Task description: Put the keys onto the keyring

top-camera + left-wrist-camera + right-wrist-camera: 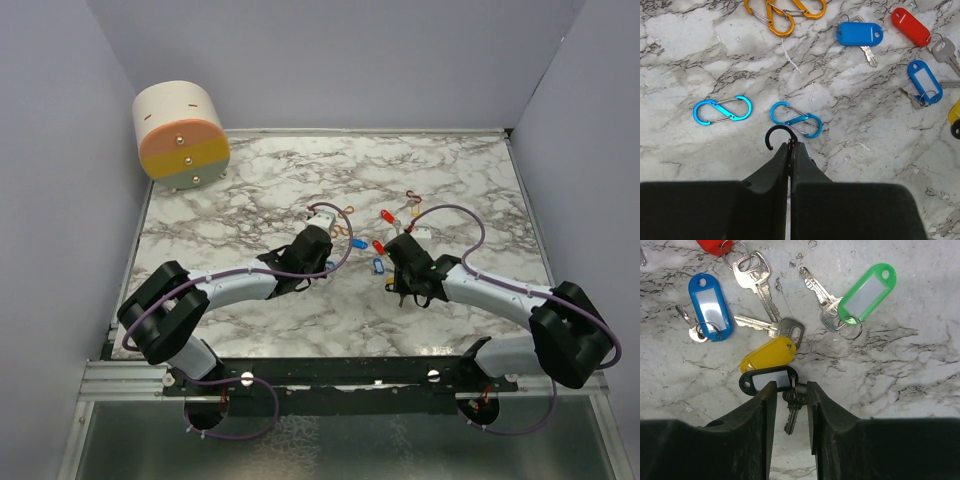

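In the left wrist view my left gripper (791, 144) is shut on a black keyring (771, 136), whose open hook curls out past the fingertips just above the marble. In the right wrist view my right gripper (791, 386) is open and straddles the head of a silver key (793, 412) on a black tag (769, 379). A narrow gap shows beside the left finger. More keys lie close ahead, with yellow (767, 354), green (866, 292), blue (710, 306) and red (714, 245) tags. From above, both grippers (318, 235) (398, 248) sit mid-table.
Two blue figure-eight clips (722, 110) (796, 120) lie just ahead of the left fingers, with orange clips (775, 17) farther on. A solid blue tag key (859, 34) and a red one (910, 26) lie to their right. A round cream-and-orange box (181, 136) stands at the back left corner.
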`<state>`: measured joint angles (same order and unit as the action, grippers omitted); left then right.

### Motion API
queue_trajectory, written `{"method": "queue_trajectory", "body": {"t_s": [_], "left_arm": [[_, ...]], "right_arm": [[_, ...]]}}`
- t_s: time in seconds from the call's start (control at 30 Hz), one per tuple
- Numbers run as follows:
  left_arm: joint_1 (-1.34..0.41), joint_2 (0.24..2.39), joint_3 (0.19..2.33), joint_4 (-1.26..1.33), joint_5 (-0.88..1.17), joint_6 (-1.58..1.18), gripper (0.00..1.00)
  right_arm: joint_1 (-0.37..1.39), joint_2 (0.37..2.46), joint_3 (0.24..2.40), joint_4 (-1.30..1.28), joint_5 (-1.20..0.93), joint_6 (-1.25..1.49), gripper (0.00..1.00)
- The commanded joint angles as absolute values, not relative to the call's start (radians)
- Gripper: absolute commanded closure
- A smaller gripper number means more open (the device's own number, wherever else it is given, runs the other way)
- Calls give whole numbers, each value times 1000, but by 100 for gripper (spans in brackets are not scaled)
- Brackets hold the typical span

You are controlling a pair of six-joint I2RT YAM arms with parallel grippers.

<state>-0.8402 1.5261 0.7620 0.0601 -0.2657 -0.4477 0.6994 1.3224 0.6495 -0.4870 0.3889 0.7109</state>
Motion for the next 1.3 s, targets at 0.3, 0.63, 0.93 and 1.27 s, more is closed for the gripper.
{"method": "queue_trajectory", "body": {"t_s": [0.3,0.63,0.93,1.27], "left_arm": [[-844,1499,777,70,-252,-428,100],[-845,1501,796,67,-246,-426,100],[-847,1488,816,61,-232,-435,100],[-865,1446,833,59,-207,-437,100]], "right_arm": [[704,1310,663,-509,442,742,92],[706,1185,660,-441,457,660,99],[706,1080,618,-152,269,390,99],[706,1145,581,31,52,300,99]]}}
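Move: The right hand hangs open just over the black key tag's ring; the tag's middle is about 2 cm to its left and 1 cm below. The yellow tag lies roughly 3 cm ahead and 2 cm left, the blue labelled tag some 6 cm ahead and 6 cm left, the green tag about 6 cm ahead and 6 cm right, all on the table. From the left hand the black tag is some 20 cm right, 3 cm back and 5 cm lower. The right fingers close from about a third open and pinch the black key tag at its ring end, the hand staying in place. Then it lifts about 8 cm, going forward and swinging some 7 cm left towards the left hand, tipping fingertips up and turning roughly 20 degrees counter-clockwise. The left hand keeps its black carabiner pinched and rises about 3 cm late on. ##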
